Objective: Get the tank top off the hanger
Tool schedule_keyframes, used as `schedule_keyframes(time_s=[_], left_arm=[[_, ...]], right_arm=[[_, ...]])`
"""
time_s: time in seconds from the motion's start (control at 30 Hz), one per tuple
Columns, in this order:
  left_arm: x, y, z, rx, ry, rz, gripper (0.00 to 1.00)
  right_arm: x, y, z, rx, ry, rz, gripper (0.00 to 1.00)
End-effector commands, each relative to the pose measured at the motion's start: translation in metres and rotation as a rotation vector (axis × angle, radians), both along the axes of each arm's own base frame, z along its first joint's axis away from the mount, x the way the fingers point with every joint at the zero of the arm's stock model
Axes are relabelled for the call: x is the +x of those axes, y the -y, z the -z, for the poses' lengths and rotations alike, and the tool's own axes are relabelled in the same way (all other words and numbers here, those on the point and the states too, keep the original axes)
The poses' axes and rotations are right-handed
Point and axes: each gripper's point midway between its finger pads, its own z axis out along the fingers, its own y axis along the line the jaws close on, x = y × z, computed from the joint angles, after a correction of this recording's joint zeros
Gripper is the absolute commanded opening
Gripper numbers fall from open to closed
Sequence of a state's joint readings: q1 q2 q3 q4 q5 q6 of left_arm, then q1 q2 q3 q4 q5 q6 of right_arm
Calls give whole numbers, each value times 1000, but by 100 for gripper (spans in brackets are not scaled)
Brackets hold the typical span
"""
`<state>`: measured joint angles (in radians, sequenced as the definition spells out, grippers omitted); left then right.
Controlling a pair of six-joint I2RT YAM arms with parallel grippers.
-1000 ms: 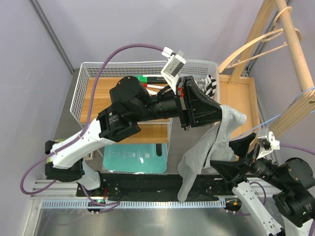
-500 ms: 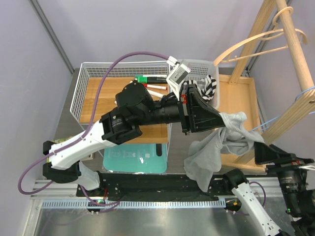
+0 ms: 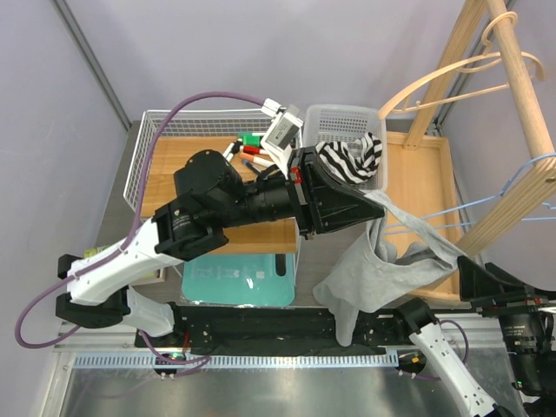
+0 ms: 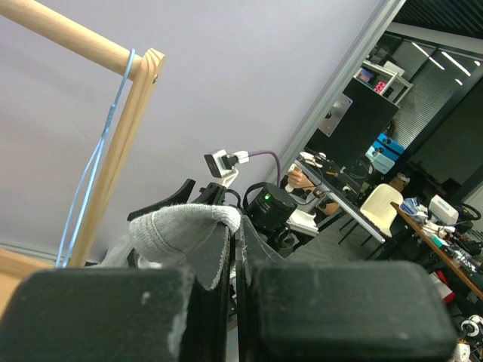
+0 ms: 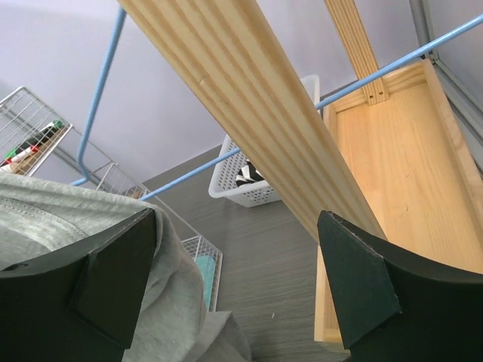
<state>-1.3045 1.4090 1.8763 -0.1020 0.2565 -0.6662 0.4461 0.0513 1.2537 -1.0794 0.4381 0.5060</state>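
Note:
The grey tank top [image 3: 375,271] hangs in a stretched fold between the arms. My left gripper [image 3: 367,205] is shut on its upper edge; the left wrist view shows the cloth [image 4: 185,226] pinched between the closed black fingers [image 4: 106,317]. The thin blue wire hanger [image 3: 486,207] hangs from the wooden rail [image 3: 532,182], and its wires run into the cloth. My right gripper [image 3: 483,280] is low at the right, open and empty. In the right wrist view the cloth [image 5: 177,302] lies against its left finger [image 5: 106,271], with the hanger wire [image 5: 377,72] above.
A white wire basket [image 3: 146,165] holds markers [image 3: 254,149] on a wooden shelf. A white plastic basket [image 3: 317,122] holds a striped cloth [image 3: 352,158]. A teal board [image 3: 236,280] lies below. Wooden rack posts and bare wooden hangers [image 3: 452,74] stand at the right.
My left gripper has drawn the tank top's edge leftward, away from the rail, and the cloth now stretches longer and hangs lower. The right arm has moved further right and its gripper has turned.

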Motion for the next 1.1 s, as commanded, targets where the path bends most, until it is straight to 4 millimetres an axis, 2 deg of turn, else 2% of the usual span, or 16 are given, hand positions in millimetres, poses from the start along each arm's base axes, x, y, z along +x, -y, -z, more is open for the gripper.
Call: schedule_keyframes(time_s=[0.0, 0.07, 0.1, 0.17, 0.2, 0.23, 0.47, 0.63, 0.7, 0.77, 0.87, 0.9, 1.0, 1.07], left_arm=[[-5, -22, -22, -80, 39, -16, 0], [-6, -24, -20, -75, 36, -13, 0], [-6, -24, -18, -72, 34, -12, 0], [-8, -31, -21, -81, 36, -12, 0], [-8, -31, -18, -77, 34, -12, 0], [-9, -34, -20, -83, 36, -11, 0], [-12, -44, -22, -91, 40, -10, 0], [-15, -41, -19, -87, 38, 9, 0], [-15, -40, -19, -88, 34, 14, 0], [-16, -39, -18, -86, 35, 18, 0], [-15, -39, -17, -86, 34, 16, 0], [-16, -40, -18, -91, 33, 16, 0], [-16, -39, -17, -91, 31, 20, 0], [-18, -39, -16, -89, 26, 27, 0]], right_arm=[[12, 8, 6, 27, -33, 76, 80], [18, 8, 10, 72, -32, 95, 64], [21, 7, 12, 78, -36, 98, 50], [34, 0, 22, 64, -74, 96, 41], [38, 0, 27, 57, -93, 106, 33], [46, -2, 37, 42, -126, 118, 31], [72, -11, 62, 27, -191, 148, 25], [75, 6, 56, 109, -169, 261, 20], [78, -5, 49, 146, -159, 210, 15], [82, -28, 43, 206, -157, 99, 12], [98, -46, 55, 206, -184, 46, 12], [104, -47, 68, 194, -214, 64, 12], [110, -30, 80, 185, -224, 178, 12], [105, -15, 78, 204, -193, 248, 12]])
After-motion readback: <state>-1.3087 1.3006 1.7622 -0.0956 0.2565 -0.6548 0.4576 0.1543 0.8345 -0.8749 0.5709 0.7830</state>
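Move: The left hand already pinches the grey tank top, whose middle hangs some 15 cm below it and about 4 cm to its right; the basket is roughly 42 cm ahead, 2 cm right and 45 cm down. From the right hand, with cloth caught over its open left finger, the tank top's middle lies about 20 cm left, level with it. The rack's wooden leg stands about 9 cm straight ahead, the blue hanger some 14 cm ahead, 5 cm left and slightly higher. The right hand comes free of the tank top edge caught over its left finger as it reaches about 10 cm forward and some 9 cm down towards the rack's wooden leg, edging left as well, while its wide-open fingers close nearly shut and its tip pitches down by about 15 degrees. The left hand keeps its shut pinch on the tank top and draws it a few centimetres to the left, dipping slightly on the way and easing back a little at the end. ##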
